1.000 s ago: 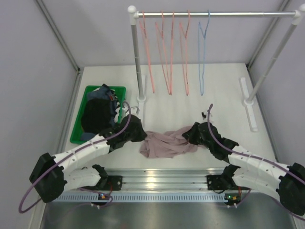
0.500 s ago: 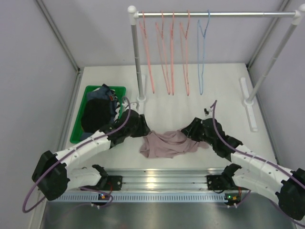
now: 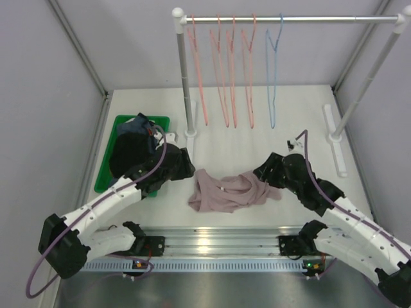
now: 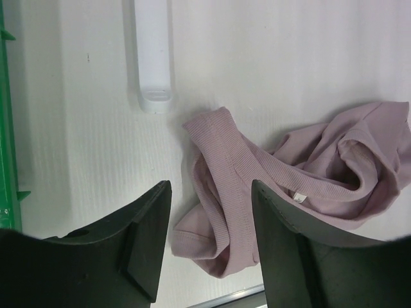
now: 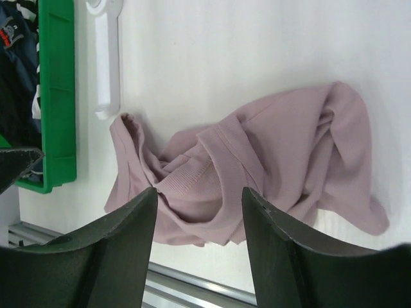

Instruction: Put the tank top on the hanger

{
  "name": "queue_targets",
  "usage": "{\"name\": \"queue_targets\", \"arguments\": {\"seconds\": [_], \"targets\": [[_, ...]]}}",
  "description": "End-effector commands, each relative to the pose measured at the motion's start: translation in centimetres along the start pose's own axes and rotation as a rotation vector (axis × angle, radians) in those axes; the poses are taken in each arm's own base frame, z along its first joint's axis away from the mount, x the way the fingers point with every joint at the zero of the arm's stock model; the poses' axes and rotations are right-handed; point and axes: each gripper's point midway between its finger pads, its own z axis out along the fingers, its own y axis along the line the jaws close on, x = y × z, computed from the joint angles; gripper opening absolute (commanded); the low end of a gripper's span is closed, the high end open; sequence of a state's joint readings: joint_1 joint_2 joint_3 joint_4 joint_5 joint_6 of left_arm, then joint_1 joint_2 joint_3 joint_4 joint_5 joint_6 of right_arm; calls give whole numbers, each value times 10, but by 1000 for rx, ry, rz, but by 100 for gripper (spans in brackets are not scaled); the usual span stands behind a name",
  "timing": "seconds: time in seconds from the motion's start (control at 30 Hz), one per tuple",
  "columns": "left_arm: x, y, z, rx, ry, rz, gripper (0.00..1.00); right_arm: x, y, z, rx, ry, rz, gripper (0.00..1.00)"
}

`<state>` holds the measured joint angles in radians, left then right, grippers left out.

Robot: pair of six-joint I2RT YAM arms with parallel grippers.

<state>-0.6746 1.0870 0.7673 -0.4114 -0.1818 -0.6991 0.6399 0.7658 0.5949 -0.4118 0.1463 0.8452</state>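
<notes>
The dusty pink tank top (image 3: 228, 190) lies crumpled on the white table between my two arms. My left gripper (image 3: 186, 168) hovers just off its left end, open, with nothing between its fingers. In the left wrist view the folded ribbed edge of the tank top (image 4: 231, 167) sits below the open left gripper (image 4: 210, 186). My right gripper (image 3: 264, 173) stands open over the right end. In the right wrist view the bunched tank top (image 5: 282, 141) lies beyond the open right gripper (image 5: 200, 192). The light-blue hanger (image 3: 273, 77) hangs on the rail, far from both grippers.
Several pink hangers (image 3: 225, 70) hang left of the blue one on the rack rail (image 3: 289, 19). A green bin (image 3: 106, 170) of dark clothes stands at the left. The rack's white feet (image 3: 337, 138) and left post (image 3: 184, 83) rest on the table.
Both grippers were shut on the ends of the tank top and have opened and let go. Both have drawn back and away from the cloth, which now lies loose on the table.
</notes>
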Motion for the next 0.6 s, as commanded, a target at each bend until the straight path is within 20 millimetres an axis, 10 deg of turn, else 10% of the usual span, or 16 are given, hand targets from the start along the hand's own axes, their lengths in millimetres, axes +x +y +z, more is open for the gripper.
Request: {"name": "queue_targets", "arguments": {"seconds": [0.0, 0.33, 0.57], "targets": [[-23, -7, -17, 20, -62, 11, 58, -15, -18, -28, 110, -27, -16, 56], [-26, -18, -34, 83, -58, 22, 58, -90, 16, -115, 58, -218, -113, 53], [-31, -25, -42, 118, -62, 33, 58, -207, 107, -155, 15, -409, -338, 51]]}}
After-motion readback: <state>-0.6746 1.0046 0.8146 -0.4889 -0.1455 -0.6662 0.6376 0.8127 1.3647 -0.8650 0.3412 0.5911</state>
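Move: The near lower end of the blue hanger hangs about 10 cm ahead of the right hand, some 3 cm to its right and 17 cm above. The nearest pink hanger's end is level with it, roughly 7 cm to the left of the blue one. The tank top lies on the table about 9 cm to the right hand's left, 2 cm back and 8 cm below. From the left hand, the blue hanger's end is about 9 cm ahead, 29 cm to the right and 17 cm above. Already free of the tank top and touching nothing, the right hand climbs fast, some 22 cm, towards the blue hanger's near end, drifting about 6 cm right; it dips back nearly 3 cm, then comes forward again. Its fingers stay half open while the wrist tips them up about 20 degrees. The left hand, also open and empty, eases up about 3 cm. ##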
